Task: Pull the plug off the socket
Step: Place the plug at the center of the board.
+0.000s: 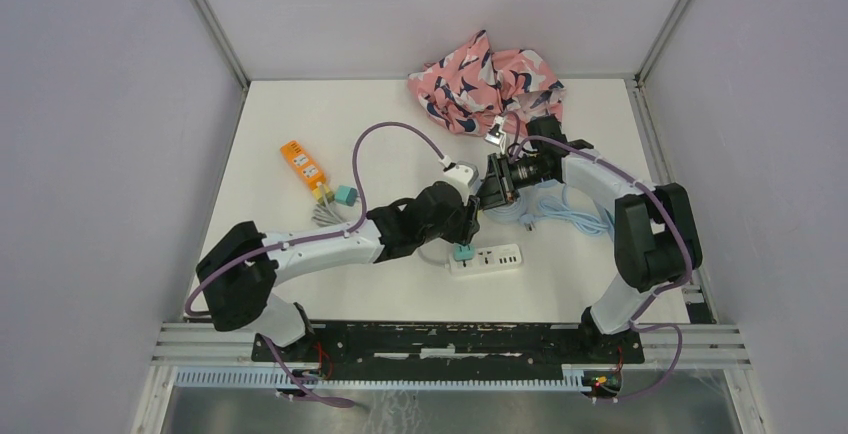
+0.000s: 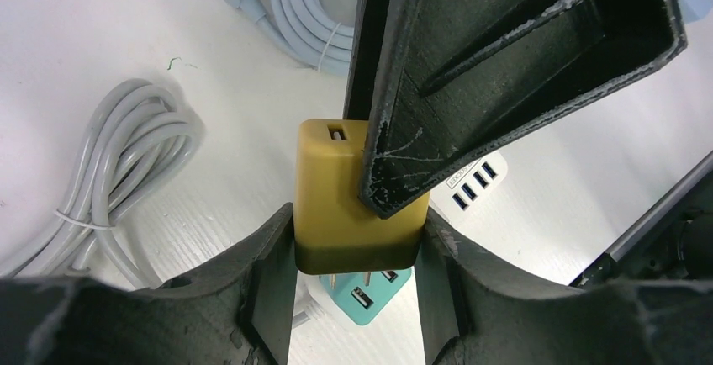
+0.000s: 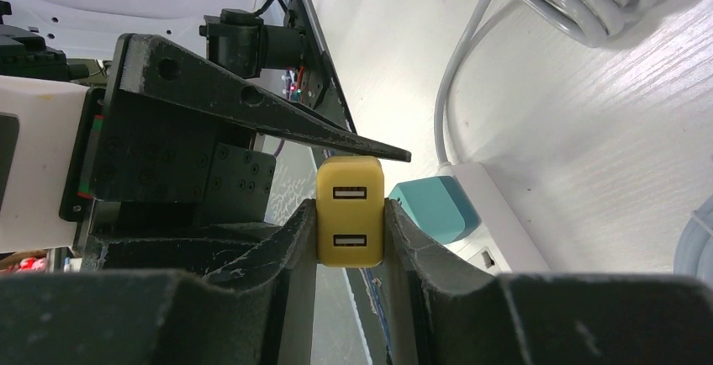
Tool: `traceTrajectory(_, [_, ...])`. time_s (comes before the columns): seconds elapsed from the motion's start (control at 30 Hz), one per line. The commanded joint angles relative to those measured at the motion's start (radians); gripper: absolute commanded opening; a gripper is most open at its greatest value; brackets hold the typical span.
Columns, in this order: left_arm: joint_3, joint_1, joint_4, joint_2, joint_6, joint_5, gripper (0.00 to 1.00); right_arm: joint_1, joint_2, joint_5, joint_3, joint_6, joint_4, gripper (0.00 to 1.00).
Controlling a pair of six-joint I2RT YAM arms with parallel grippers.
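Observation:
A yellow two-port USB plug (image 2: 336,188) hangs in the air with its two metal prongs bare, just above a teal plug (image 2: 366,302) seated in the white power strip socket (image 1: 495,257). My left gripper (image 2: 357,235) is shut on the yellow plug's sides. My right gripper (image 3: 350,235) is shut on the same yellow plug (image 3: 350,214) from the opposite end, and one of its fingers (image 2: 504,62) lies across the plug. The teal plug (image 3: 429,205) stands in the strip (image 3: 496,230) below. In the top view the two grippers meet above the teal plug (image 1: 463,252).
A pink patterned cloth (image 1: 490,79) lies at the back. An orange box (image 1: 303,164), a loose teal plug (image 1: 346,195) and a grey cable bundle (image 1: 325,216) sit left. Pale blue cable coils (image 1: 560,214) lie right of the strip. My right arm's white wrist camera sits behind the grippers.

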Motion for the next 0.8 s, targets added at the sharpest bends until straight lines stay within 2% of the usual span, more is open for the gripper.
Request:
traceTrajectory(0.0, [0.011, 0.002, 0.022, -0.028, 0.038, -0.038, 0.21, -0.003, 0.006, -0.029, 0.04, -0.027, -0.032, 0.22])
traceTrajectory(0.13, [-0.027, 0.003, 0.044, -0.056, 0.048, -0.057, 0.1, -0.003, -0.004, -0.03, 0.042, -0.041, -0.043, 0.37])
traceTrajectory(0.33, [-0.109, 0.005, 0.088, -0.115, 0.055, -0.123, 0.03, -0.004, -0.015, -0.029, 0.069, -0.11, -0.106, 0.57])
traceTrajectory(0.47, [-0.17, 0.01, 0.112, -0.161, 0.054, -0.182, 0.03, -0.003, -0.032, -0.021, 0.076, -0.145, -0.126, 0.61])
traceTrajectory(0.63, [-0.246, 0.024, 0.139, -0.236, 0.044, -0.258, 0.03, -0.008, -0.046, -0.009, 0.086, -0.181, -0.154, 0.62])
traceTrajectory(0.77, [-0.318, 0.077, 0.185, -0.296, 0.017, -0.216, 0.03, -0.011, -0.046, -0.016, 0.087, -0.185, -0.156, 0.62])
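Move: The yellow plug is already pinched between both grippers, at each one's fingertips. From the left hand, the teal plug still on the white strip lies about 4 cm back, 2 cm left and 9 cm below. The grey cable coil lies some 8 cm ahead and 13 cm left, the loose teal plug about 11 cm ahead and 29 cm left, both roughly 11 cm lower. Open the right gripper part-way so its fingers let go of the yellow plug, keeping that arm almost still. With the left gripper's grip unchanged, draw the plug out to the left about 8 cm, away from the right fingers and past the strip's teal plug, dipping slightly while the hand swings about 10 degrees counter-clockwise. ##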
